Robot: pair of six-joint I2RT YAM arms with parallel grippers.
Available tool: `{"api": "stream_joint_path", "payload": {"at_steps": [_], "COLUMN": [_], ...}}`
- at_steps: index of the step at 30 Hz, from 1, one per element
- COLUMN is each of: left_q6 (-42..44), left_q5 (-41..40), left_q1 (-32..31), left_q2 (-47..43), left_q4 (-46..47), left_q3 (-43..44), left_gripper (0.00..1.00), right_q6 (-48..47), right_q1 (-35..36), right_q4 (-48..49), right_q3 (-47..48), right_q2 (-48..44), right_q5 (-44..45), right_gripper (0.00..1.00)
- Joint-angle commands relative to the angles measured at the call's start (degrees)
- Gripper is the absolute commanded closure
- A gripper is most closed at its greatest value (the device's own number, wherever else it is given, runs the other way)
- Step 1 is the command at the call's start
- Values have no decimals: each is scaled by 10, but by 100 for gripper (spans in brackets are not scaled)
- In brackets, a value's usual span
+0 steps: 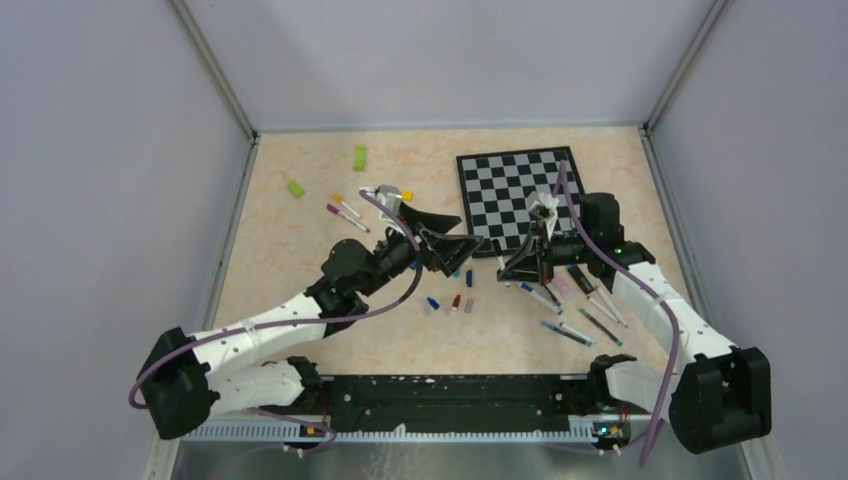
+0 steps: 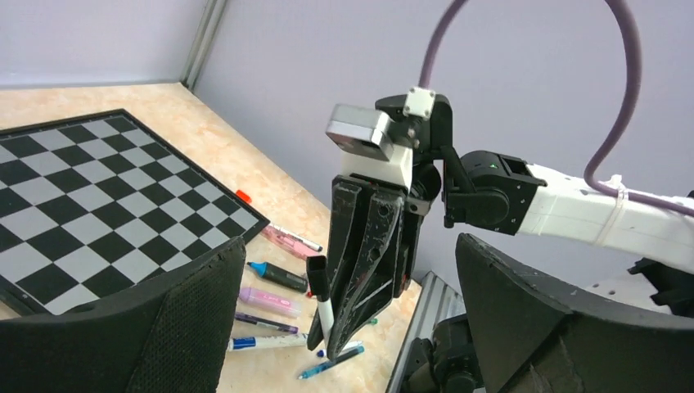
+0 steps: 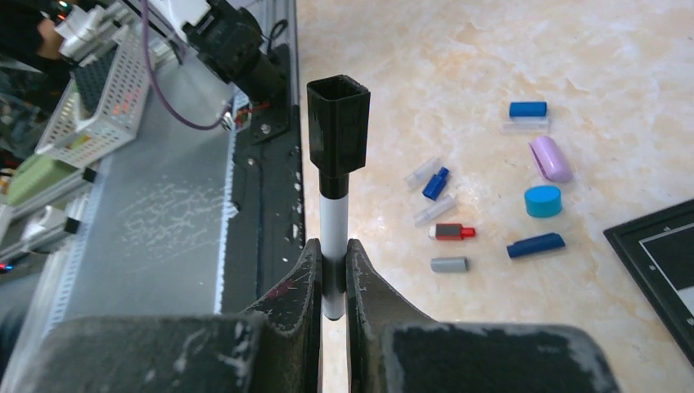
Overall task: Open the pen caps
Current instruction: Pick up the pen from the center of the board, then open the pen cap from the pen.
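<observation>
My right gripper (image 3: 333,254) is shut on the white barrel of a pen (image 3: 332,221) and holds it off the table. The pen's black cap (image 3: 337,135) is on and points toward the left arm. My left gripper (image 1: 472,230) is open wide and empty. In the left wrist view its two fingers (image 2: 188,327) frame the right gripper (image 2: 335,327) and the capped pen (image 2: 319,282), which sits just ahead of them, not touching. Several loose caps (image 3: 528,109) in blue, purple, red and grey lie on the table (image 1: 455,300). More pens (image 1: 575,305) lie under the right arm.
A chessboard (image 1: 515,185) lies at the back right, close behind both grippers. Two green blocks (image 1: 359,157) and a few pens (image 1: 345,210) lie at the back left. Grey walls enclose the table, and a black rail (image 1: 450,395) runs along the near edge.
</observation>
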Motion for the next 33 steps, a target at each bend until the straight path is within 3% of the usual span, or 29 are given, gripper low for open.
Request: {"api": "stream_joint_path", "payload": {"at_steps": [1, 6, 10, 24, 33], "left_q6": [-65, -126, -134, -122, -124], "left_q5": [22, 63, 47, 51, 67], "left_q1": [23, 25, 19, 0, -3], "left_q2": [-1, 56, 93, 174, 199], "left_q4": [-26, 30, 50, 55, 57], "left_q3": [-19, -8, 3, 39, 53], "left_gripper": [1, 3, 15, 36, 59], "right_q6": [-175, -184, -183, -156, -142], "right_q1": [1, 2, 1, 2, 1], "right_q4": [-138, -159, -162, -138, -124], "right_q3": [33, 43, 47, 46, 46], "right_q2": [-11, 0, 12, 40, 54], "right_q5": [37, 47, 50, 36, 38], "right_gripper": [100, 100, 100, 100, 100]}}
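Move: The black cap of the upright pen in my right hand lies about 8 cm to the right of my left hand, 2 cm ahead and 6 cm below; from my right fingers it is some 5 cm up, 2 cm ahead and 2 cm left. On the table, roughly 32 cm below my left hand, the grey cap lies 9 cm ahead and 2 cm right, the red cap 10 cm ahead and 1 cm left, the dark blue cap 15 cm ahead and 2 cm right. I swoop my left hand down about 10 cm and some 6 cm to the right onto the black cap, tipping it downward about 20 degrees and narrowing the wide-open fingers to under half, one on either side of the cap. My right hand keeps its pinch low on the pen, sinks about 4 cm and rolls slightly. ##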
